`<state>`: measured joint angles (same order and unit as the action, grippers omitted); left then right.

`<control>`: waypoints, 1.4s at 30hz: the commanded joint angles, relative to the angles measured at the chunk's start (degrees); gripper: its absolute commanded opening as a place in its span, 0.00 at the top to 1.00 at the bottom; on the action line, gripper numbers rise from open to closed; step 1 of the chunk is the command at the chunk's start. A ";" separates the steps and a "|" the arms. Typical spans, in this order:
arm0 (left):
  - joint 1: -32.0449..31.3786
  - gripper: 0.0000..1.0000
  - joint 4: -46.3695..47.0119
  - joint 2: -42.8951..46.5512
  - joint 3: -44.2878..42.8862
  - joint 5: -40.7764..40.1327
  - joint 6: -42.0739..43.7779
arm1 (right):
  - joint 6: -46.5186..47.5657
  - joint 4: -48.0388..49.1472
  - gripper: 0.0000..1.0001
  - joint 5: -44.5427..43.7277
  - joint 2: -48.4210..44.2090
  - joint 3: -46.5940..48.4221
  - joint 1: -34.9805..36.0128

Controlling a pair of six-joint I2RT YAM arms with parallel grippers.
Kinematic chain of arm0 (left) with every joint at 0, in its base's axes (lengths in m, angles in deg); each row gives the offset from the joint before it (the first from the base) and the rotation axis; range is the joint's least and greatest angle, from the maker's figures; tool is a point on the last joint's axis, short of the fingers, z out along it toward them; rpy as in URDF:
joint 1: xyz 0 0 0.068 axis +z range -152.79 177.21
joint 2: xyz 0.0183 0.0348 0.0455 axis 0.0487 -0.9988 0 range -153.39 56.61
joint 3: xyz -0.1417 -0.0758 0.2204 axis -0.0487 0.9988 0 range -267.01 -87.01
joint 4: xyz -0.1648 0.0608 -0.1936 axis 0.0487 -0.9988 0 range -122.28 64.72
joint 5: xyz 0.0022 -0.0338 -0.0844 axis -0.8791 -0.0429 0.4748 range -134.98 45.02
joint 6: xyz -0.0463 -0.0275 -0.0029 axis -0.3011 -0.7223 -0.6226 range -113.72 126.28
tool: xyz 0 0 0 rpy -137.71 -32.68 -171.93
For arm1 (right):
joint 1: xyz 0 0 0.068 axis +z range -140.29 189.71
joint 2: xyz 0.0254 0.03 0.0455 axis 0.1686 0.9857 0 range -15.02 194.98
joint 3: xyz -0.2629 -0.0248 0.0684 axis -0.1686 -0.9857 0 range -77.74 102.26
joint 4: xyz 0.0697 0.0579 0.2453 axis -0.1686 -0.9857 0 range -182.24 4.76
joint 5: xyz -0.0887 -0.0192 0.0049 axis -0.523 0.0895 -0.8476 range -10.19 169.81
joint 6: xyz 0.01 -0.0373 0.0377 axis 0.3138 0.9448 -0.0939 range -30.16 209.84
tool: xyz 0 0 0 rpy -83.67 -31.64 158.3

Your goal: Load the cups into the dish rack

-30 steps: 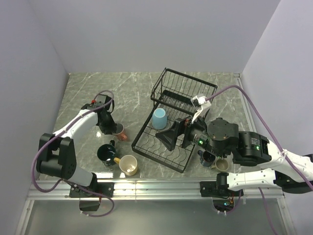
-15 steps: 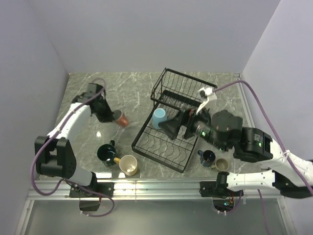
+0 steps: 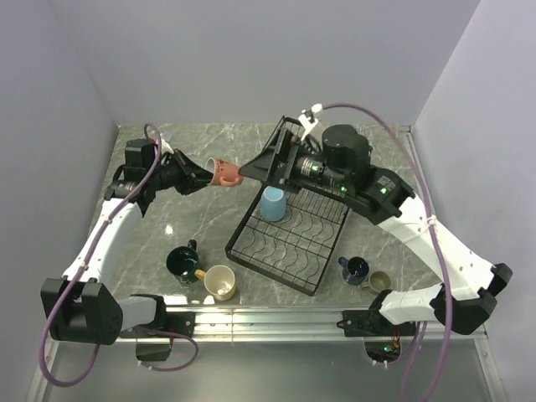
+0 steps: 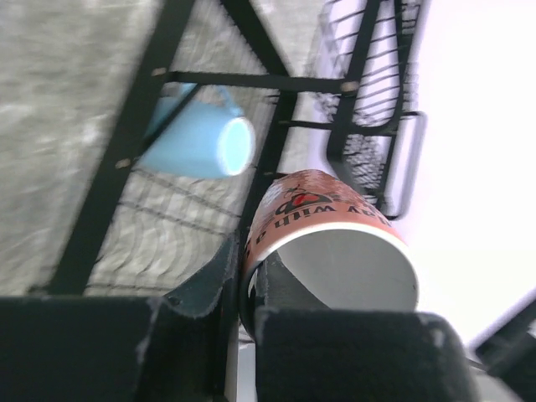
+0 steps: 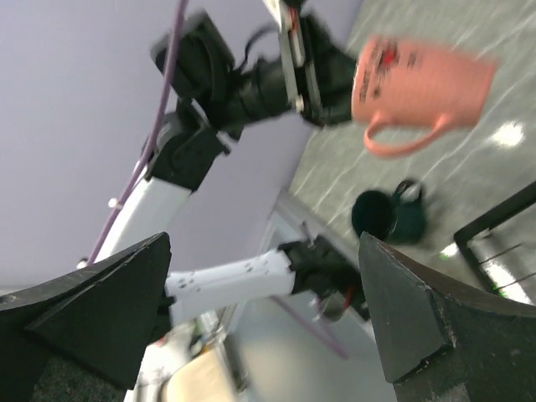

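Note:
My left gripper (image 3: 203,176) is shut on the rim of the salmon pink cup (image 3: 224,173), one finger inside it and one outside, holding it on its side in the air left of the dish rack (image 3: 289,243). In the left wrist view the pink cup (image 4: 327,243) fills the front, beyond the left gripper (image 4: 243,293). My right gripper (image 3: 249,173) stands open just right of the cup, pointing at it. Its wrist view shows the pink cup (image 5: 419,79) ahead of the wide fingers (image 5: 109,310). A light blue cup (image 3: 272,203) stands upside down in the rack.
On the table left of the rack sit a dark teal cup (image 3: 182,262) and a yellow-cream cup (image 3: 219,282). A navy cup (image 3: 354,269) and a beige cup (image 3: 378,281) sit at the rack's front right. The rack's raised basket (image 3: 322,151) lies under my right arm.
My left gripper closed on the pink cup, lifted it off the table and swung it toward the rack. My right arm moved from over the rack's front up and left toward the cup.

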<state>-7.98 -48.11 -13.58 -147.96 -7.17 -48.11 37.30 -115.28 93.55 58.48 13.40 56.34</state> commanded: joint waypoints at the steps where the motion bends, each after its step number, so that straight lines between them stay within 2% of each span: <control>1: 0.18 1.00 14.89 2.78 1.35 7.63 -8.70 | -5.99 7.62 0.00 7.88 -1.60 -3.32 -1.10; 8: 0.27 1.00 27.91 11.54 6.70 6.68 -25.20 | -11.18 17.03 0.00 10.78 -3.79 -10.70 -3.74; 17: 0.53 1.00 43.91 19.12 15.67 6.24 -42.71 | -17.60 31.69 0.00 13.68 -0.90 -13.09 -5.23; 22: 0.44 1.00 40.06 19.74 13.67 6.32 -40.27 | -19.62 35.66 0.00 15.35 3.23 -10.28 -5.59; 26: 0.18 1.00 41.64 19.83 13.57 6.06 -41.32 | -21.64 37.86 0.00 15.88 4.90 -9.74 -5.50; 36: -0.08 1.00 44.80 20.01 11.73 7.37 -41.06 | -21.29 37.51 0.00 14.83 5.78 -10.19 -5.15; 42: -2.27 1.00 41.46 18.78 9.45 7.29 -36.67 | -20.86 36.99 0.00 14.48 7.71 -7.99 -4.62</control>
<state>-8.81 -10.14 5.11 -134.43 -0.77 -86.56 16.34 -80.98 107.51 65.28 2.10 51.16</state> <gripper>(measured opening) 0.091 0.996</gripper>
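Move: My left hand already holds the pink cup by its rim. My open right gripper, its receiver, is about 16 cm to that hand's right, 7 cm back and 15 cm above. From my right hand the pink cup lies about 9 cm ahead, 12 cm left and 17 cm below. The blue cup in the rack is about 9 cm ahead, level sideways, 34 cm down; the rack's upper basket is 14 cm ahead, 15 cm right, 20 cm down. I lift the pink cup with my left hand to right-hand height, about 14 cm up and some 6 cm back, keeping the rim pinched while turning the fingers from slanting down to nearly level, about 35 degrees. My right hand dips briefly, then recovers and closes in left and forward about 5 cm, its fingers levelling too and staying wide open towards the cup's base. ##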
